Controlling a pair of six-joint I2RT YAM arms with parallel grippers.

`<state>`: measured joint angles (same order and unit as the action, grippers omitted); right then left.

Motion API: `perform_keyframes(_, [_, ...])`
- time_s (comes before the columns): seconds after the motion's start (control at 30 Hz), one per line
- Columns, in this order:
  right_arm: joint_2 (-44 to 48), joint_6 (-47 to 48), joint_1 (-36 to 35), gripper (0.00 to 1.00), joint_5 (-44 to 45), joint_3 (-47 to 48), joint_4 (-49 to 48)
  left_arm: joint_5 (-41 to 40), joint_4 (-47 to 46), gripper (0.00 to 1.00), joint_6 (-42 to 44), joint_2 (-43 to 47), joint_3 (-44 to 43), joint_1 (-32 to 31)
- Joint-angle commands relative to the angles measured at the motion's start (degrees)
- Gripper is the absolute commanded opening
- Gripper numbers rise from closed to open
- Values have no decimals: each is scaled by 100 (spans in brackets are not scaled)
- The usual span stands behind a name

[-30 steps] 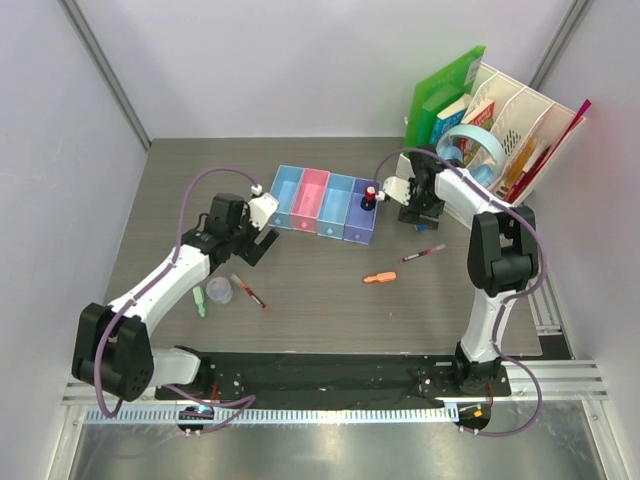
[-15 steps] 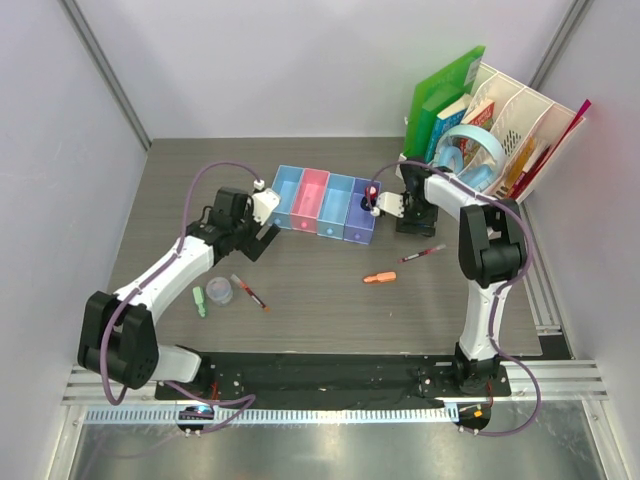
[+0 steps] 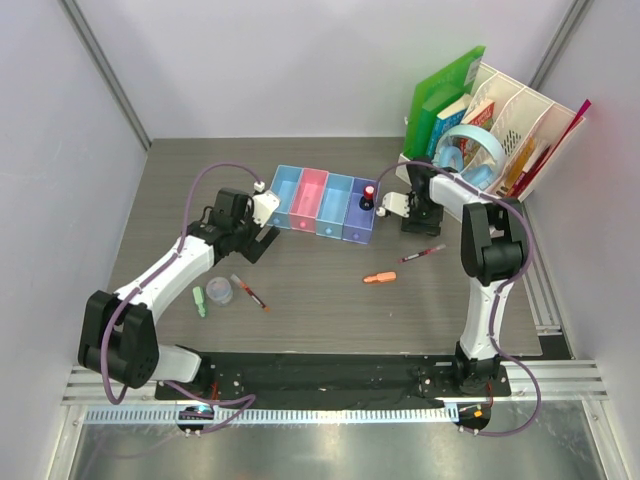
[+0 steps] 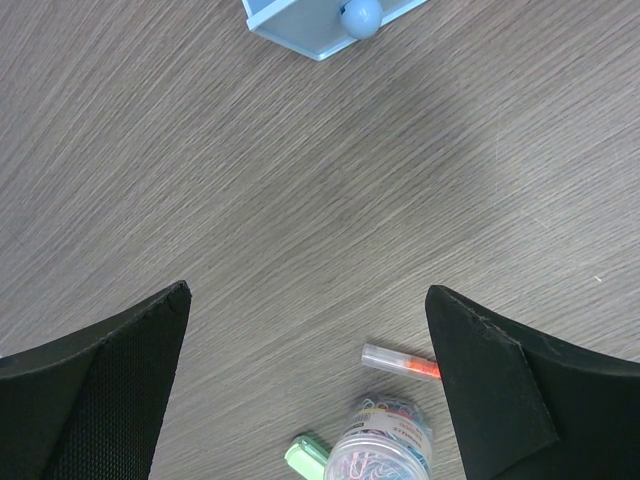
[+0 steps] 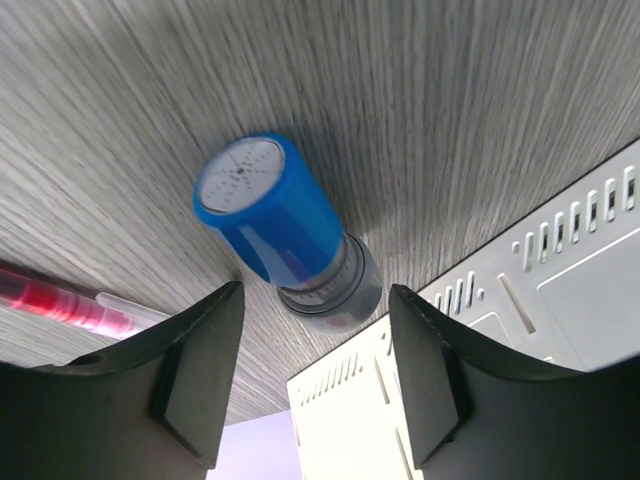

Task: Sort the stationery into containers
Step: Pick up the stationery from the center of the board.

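Four joined trays (image 3: 311,200) stand in a row, light blue, pink, light blue, purple-blue. A red-capped bit (image 3: 369,194) stands in the purple-blue tray. My right gripper (image 3: 412,222) is open just right of the trays. In the right wrist view my right gripper (image 5: 316,290) straddles a blue-capped stamp (image 5: 285,235) lying on its side without touching it. My left gripper (image 3: 262,243) is open and empty below the left tray. In the left wrist view my left gripper (image 4: 308,290) hangs above a red pen (image 4: 400,362), a round jar of paper clips (image 4: 385,445) and a green piece (image 4: 305,455).
A white perforated organizer (image 3: 520,130) with books, folders and blue headphones stands at the back right; its corner (image 5: 480,330) lies near the stamp. An orange piece (image 3: 379,277) and a red pen (image 3: 423,253) lie on the table right of centre.
The right arm's elbow swung toward the organizer while its gripper stayed beside the purple-blue tray. The left gripper stayed in place. No item has moved.
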<state>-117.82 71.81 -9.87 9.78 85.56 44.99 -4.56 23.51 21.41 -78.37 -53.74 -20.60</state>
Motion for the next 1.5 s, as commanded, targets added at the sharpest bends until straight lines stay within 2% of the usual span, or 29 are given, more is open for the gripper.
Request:
perform_keyframes(0.0, [215,158,81,63,-151,-92,-175,-54,5,100,-5,94,-190,-5])
perform_keyframes(0.17, [356,263,90,62,-327,-478,-526,-107,57,100,21,76,-190,3])
perform_keyframes(0.33, [611,369,90,66,-459,-874,-851,-124,119,100,56,41,-225,-5])
perform_keyframes(0.43, [751,413,99,70,-582,-970,-922,-98,137,100,65,6,-225,-5])
perform_keyframes(0.63, [761,457,90,70,-758,-892,-957,-72,172,100,56,-65,-243,3])
perform_keyframes(0.77, [611,448,90,61,-802,-865,-984,-98,224,100,65,-100,-252,3])
perform_keyframes(0.8, [602,439,90,54,-820,-865,-992,-107,224,100,65,-91,-260,-5])
perform_keyframes(0.97, [716,448,99,38,-899,-1199,-1150,-98,295,100,92,-91,-269,-5])
perform_keyframes(1.23, [1656,79,90,32,-1452,-1639,-1238,270,365,100,100,-38,-296,-5])
perform_keyframes(1.47, [2579,-773,99,32,-2155,-1674,-1256,1272,654,100,197,216,-374,-5])
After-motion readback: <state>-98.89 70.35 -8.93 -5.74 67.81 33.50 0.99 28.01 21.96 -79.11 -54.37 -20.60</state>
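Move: The small blue-capped bottle is almost between the right fingers already, about 1 cm back, 1 cm to the left and 1 cm below the hand. The red marker lies roughly 8 cm back and 1 cm to the left, the purple bin 4 cm ahead and 17 cm to the left, and the orange pen some 13 cm back and 13 cm to the left. From the left hand the bottle is about 6 cm ahead and 44 cm to the right, 9 cm lower. Keep the right gripper low, shift it barely a centimetre left over the blue-capped bottle, and close the fingers to pinch the bottle. Then, still gripping, draw the hand about 3 cm back and to the left and up some 3.5 cm, swinging the fingertips leftward and a little forward by about 20 degrees. Late on, ease the open left hand roughly 2 cm back, down and to the right. ##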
